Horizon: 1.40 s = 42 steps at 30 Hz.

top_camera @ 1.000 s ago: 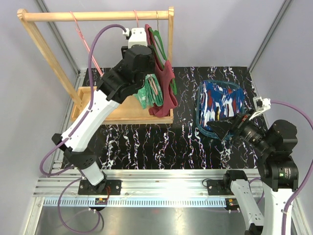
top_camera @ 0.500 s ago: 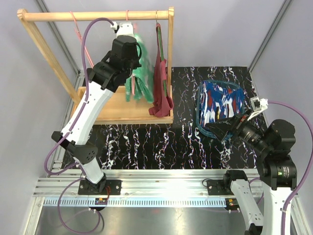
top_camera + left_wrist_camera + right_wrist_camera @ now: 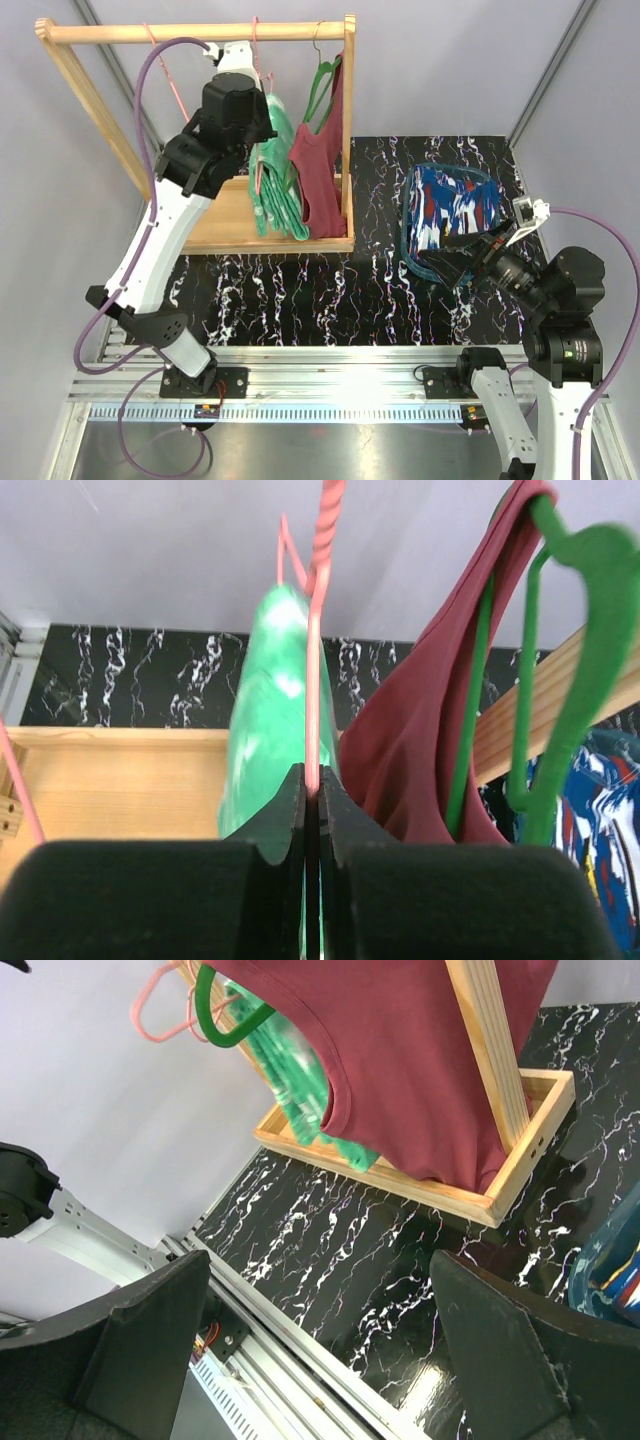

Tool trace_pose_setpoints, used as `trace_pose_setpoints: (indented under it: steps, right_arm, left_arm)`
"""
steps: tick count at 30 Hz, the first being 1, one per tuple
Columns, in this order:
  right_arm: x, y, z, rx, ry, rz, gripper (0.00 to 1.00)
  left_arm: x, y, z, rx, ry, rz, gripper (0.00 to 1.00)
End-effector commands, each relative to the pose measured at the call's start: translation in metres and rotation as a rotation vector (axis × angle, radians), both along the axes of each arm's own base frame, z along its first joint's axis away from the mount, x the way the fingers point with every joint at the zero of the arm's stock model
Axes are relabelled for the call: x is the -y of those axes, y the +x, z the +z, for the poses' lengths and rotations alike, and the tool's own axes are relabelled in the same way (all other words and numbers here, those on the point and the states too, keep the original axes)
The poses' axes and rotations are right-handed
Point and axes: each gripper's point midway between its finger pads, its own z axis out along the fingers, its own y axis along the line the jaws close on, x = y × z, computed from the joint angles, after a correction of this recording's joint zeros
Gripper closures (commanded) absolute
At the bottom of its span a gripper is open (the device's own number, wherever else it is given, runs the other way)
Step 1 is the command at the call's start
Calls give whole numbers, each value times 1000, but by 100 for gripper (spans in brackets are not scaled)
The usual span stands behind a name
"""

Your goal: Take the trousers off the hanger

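Note:
The green trousers (image 3: 276,172) mottled with white hang folded over a pink hanger (image 3: 257,48) on the wooden rack's top rail (image 3: 130,33). My left gripper (image 3: 250,118) is shut on the pink hanger's near side wire, below its twisted stem; in the left wrist view its fingertips (image 3: 312,782) pinch the pink wire. The blue trousers (image 3: 452,212) with red and white splashes lie folded in a blue bin at the right. My right gripper (image 3: 468,264) hovers at their near edge, open and empty (image 3: 320,1290). The blue cloth shows at the right wrist view's edge (image 3: 612,1272).
A maroon top (image 3: 320,172) hangs on a green hanger (image 3: 322,72) right of the green trousers, against the rack's right post (image 3: 349,120). An empty pink hanger (image 3: 168,80) hangs further left. The rack's wooden base tray (image 3: 225,238) stands on the black marbled table (image 3: 320,290).
My left gripper has moved left along the rail with the pink hanger and green trousers, away from the maroon top, which has swung. The right arm has barely moved.

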Motion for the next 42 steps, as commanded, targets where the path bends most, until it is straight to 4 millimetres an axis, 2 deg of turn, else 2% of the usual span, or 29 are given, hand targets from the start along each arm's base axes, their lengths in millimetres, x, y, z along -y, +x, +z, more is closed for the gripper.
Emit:
trace_pose_setpoints:
  steps: [1, 2, 10, 14, 16, 17, 18, 19, 20, 21, 22, 23, 24, 25, 26, 27, 28, 29, 30, 31, 33, 34, 35, 36, 38, 39, 41, 42]
  right_arm:
    - [-3, -1, 20, 75, 0, 28, 0]
    - [-2, 0, 24, 81, -4, 21, 0]
    - [1, 9, 49, 151, -44, 5, 1]
    - [7, 32, 73, 184, -84, -37, 1]
    - [9, 41, 76, 176, -116, -40, 0]
    - [5, 49, 84, 169, -121, -23, 1]
    - [4, 52, 83, 145, -135, -23, 0]
    - [3, 52, 95, 184, -160, -19, 1]
    - [7, 69, 93, 166, -184, -64, 1]
    - [-5, 67, 96, 179, -201, -29, 1]
    - [-5, 66, 106, 219, -241, -39, 1]
    - [-5, 80, 104, 202, -268, -74, 0]
    - [-15, 76, 105, 201, -282, -37, 1]
    - [-18, 73, 119, 241, -286, -31, 1]
    - [-23, 82, 117, 230, -300, -37, 1]
    - [-35, 77, 122, 253, -298, 2, 0]
    - [-40, 76, 125, 270, -298, 8, 1]
    - [-44, 78, 126, 275, -302, 3, 1]
    - [-51, 77, 129, 295, -295, 15, 0]
    - [-63, 70, 127, 307, -300, 52, 0]
    - [-74, 77, 124, 305, -326, 7, 1]
    - [-80, 78, 120, 325, -361, 5, 1]
    - [-98, 71, 117, 334, -379, 14, 1]
    - [-108, 71, 117, 363, -386, 4, 0]
    - [-129, 57, 115, 386, -391, -22, 1]
    - [-138, 53, 122, 408, -355, -38, 1]
    - [-158, 40, 112, 407, -331, -41, 4]
    - [-166, 37, 123, 425, -260, -62, 5]
  left_arm:
    - [-19, -24, 107, 297, -152, 3, 100]
    - [-22, -28, 118, 320, -162, 5, 100]
    - [-27, -44, 147, 390, -204, -25, 100]
    - [-29, -54, 156, 415, -232, -41, 100]
    - [-32, -60, 157, 413, -244, -42, 100]
    - [-36, -68, 161, 420, -265, -44, 100]
    - [-39, -74, 162, 423, -275, -42, 100]
    - [-39, -75, 156, 411, -278, -42, 100]
    - [-46, -89, 163, 431, -311, -49, 100]
    - [-48, -95, 164, 436, -323, -55, 100]
    - [-45, -95, 156, 419, -319, -67, 100]
    - [-54, -112, 165, 447, -361, -68, 100]
    - [-55, -117, 164, 447, -374, -74, 100]
    - [-55, -123, 164, 449, -389, -89, 100]
    - [-51, -125, 157, 430, -410, -103, 100]
    - [-55, -139, 161, 447, -436, -119, 100]
    - [-54, -145, 160, 448, -454, -134, 100]
    - [-46, -146, 152, 424, -478, -156, 100]
    - [-51, -159, 155, 438, -507, -170, 100]
    - [-50, -162, 154, 435, -524, -179, 100]
    - [-49, -167, 145, 409, -564, -175, 100]
    - [-55, -174, 145, 417, -587, -171, 100]
    - [-57, -178, 145, 417, -626, -160, 100]
    - [-60, -181, 140, 412, -641, -151, 100]
    - [-63, -183, 138, 417, -684, -138, 100]
    - [-63, -182, 135, 415, -690, -127, 100]
    - [-62, -178, 125, 395, -694, -104, 100]
    - [-60, -176, 122, 386, -694, -99, 100]
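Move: The left fingers are shut on the pink hanger carrying the green trousers, which hang about 5 cm ahead, 1 cm right and 15 cm below; the rail is some 5 cm ahead and 12 above. The open space in front of the rack is about 17 cm back, 5 left and 5 above. The red garment is roughly 5 cm ahead, 10 right, 15 below. From the open right hand the trousers are some 29 cm ahead, 27 left and 6 below. Keeping its pinch on the pink hanger, the left hand lifts it some 5 cm off the rail, then draws it about 17 cm back and a little left, rolling left side down and finally sinking slightly. The still-open right hand climbs and reaches forward, then sweeps about 17 cm left towards the trousers, drawing back as it tilts fingers-up, and doesn't reach them. ##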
